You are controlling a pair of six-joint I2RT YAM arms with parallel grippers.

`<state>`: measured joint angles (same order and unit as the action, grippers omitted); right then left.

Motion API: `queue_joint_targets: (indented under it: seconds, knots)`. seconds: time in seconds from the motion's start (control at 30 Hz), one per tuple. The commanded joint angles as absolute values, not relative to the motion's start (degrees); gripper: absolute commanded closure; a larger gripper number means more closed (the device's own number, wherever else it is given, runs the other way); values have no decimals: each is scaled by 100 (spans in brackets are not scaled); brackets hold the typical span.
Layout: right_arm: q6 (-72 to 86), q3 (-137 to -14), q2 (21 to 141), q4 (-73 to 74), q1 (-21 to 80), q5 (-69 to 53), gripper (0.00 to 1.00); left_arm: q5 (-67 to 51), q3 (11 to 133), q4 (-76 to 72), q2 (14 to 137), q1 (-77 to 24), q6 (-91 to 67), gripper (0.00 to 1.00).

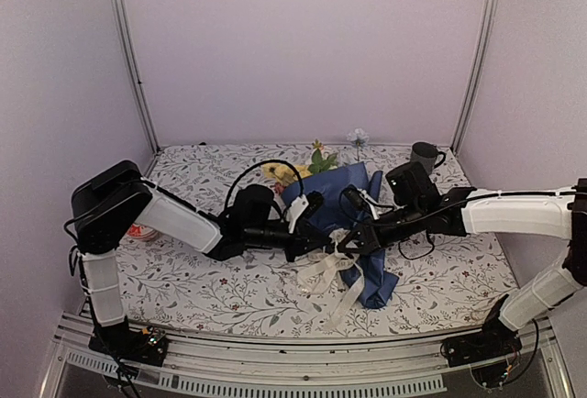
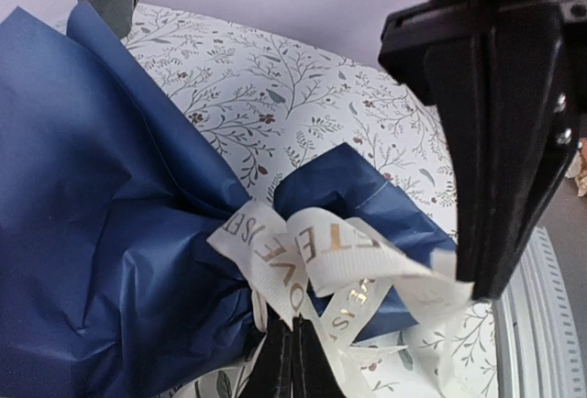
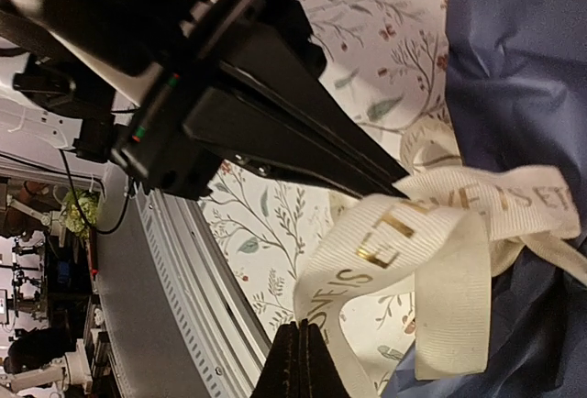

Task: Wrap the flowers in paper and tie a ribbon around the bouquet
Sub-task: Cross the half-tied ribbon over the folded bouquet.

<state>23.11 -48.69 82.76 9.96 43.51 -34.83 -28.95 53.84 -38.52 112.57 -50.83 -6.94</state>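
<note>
The bouquet lies across the middle of the table, its dark blue paper (image 1: 336, 198) gathered into a cone. Yellow flowers (image 1: 281, 173) and green leaves stick out at the far end. A cream ribbon (image 1: 334, 268) with gold lettering is looped round the pinched neck, its tails trailing toward the near edge. My left gripper (image 1: 325, 244) and right gripper (image 1: 346, 245) meet there, tips almost touching. In the left wrist view the left gripper (image 2: 292, 320) is shut on a ribbon (image 2: 341, 248) loop against the paper (image 2: 92, 233). The right gripper (image 3: 299, 325) is shut on another strand of the ribbon (image 3: 440, 233).
A dark grey mug (image 1: 425, 155) stands at the back right, and a small whitish flower (image 1: 357, 138) sits at the back centre. A red-and-white object (image 1: 140, 231) is half hidden by the left arm. The metal rail (image 1: 275, 343) runs along the near edge.
</note>
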Motion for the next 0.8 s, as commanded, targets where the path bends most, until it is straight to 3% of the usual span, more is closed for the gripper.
queue_joint_targets:
  seconds: [0.0, 0.23, 0.53, 0.77]
  knots:
    - [2269, -4743, 8657, 738, 4367, -3485, 100, -2924, 5453, -3873, 11439, -5015, -704, 100]
    - [2198, -4874, 9099, 616, 4362, -3548, 100, -2873, 5348, -3940, 11341, -5010, -686, 100]
    - [2343, -4340, 8750, 670, 4362, -3603, 100, -2742, 5421, -3964, 11426, -4946, -830, 100]
    - [2289, -4611, 8884, 659, 4362, -3440, 100, -3059, 5276, -4244, 11329, -5008, -644, 100]
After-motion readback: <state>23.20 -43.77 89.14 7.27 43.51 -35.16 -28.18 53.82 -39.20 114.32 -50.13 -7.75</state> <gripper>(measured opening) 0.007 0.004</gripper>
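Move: My right hand holds a ribbon end above the bouquet's waist: the ribbon knot lies about 5 cm ahead of it and 8 cm below. The paper foot is some 6 cm back and 8 cm to the right of this hand, and the loose ribbon lies about 4 cm back and 6 cm to its left, both low down. From my left hand, also gripping ribbon, the knot is about 2 cm ahead, 3 cm right and 3 cm below. I lower my right hand about 6.5 cm, quickly at first, with its shut fingers keeping hold of the ribbon; it comes down beside the knot on the robot's side of my left fingertips, easing a centimetre or so back and right near the end while the fingers tip slightly further down. My left hand keeps its pinch on the other ribbon part and sinks about 1.5 cm. ##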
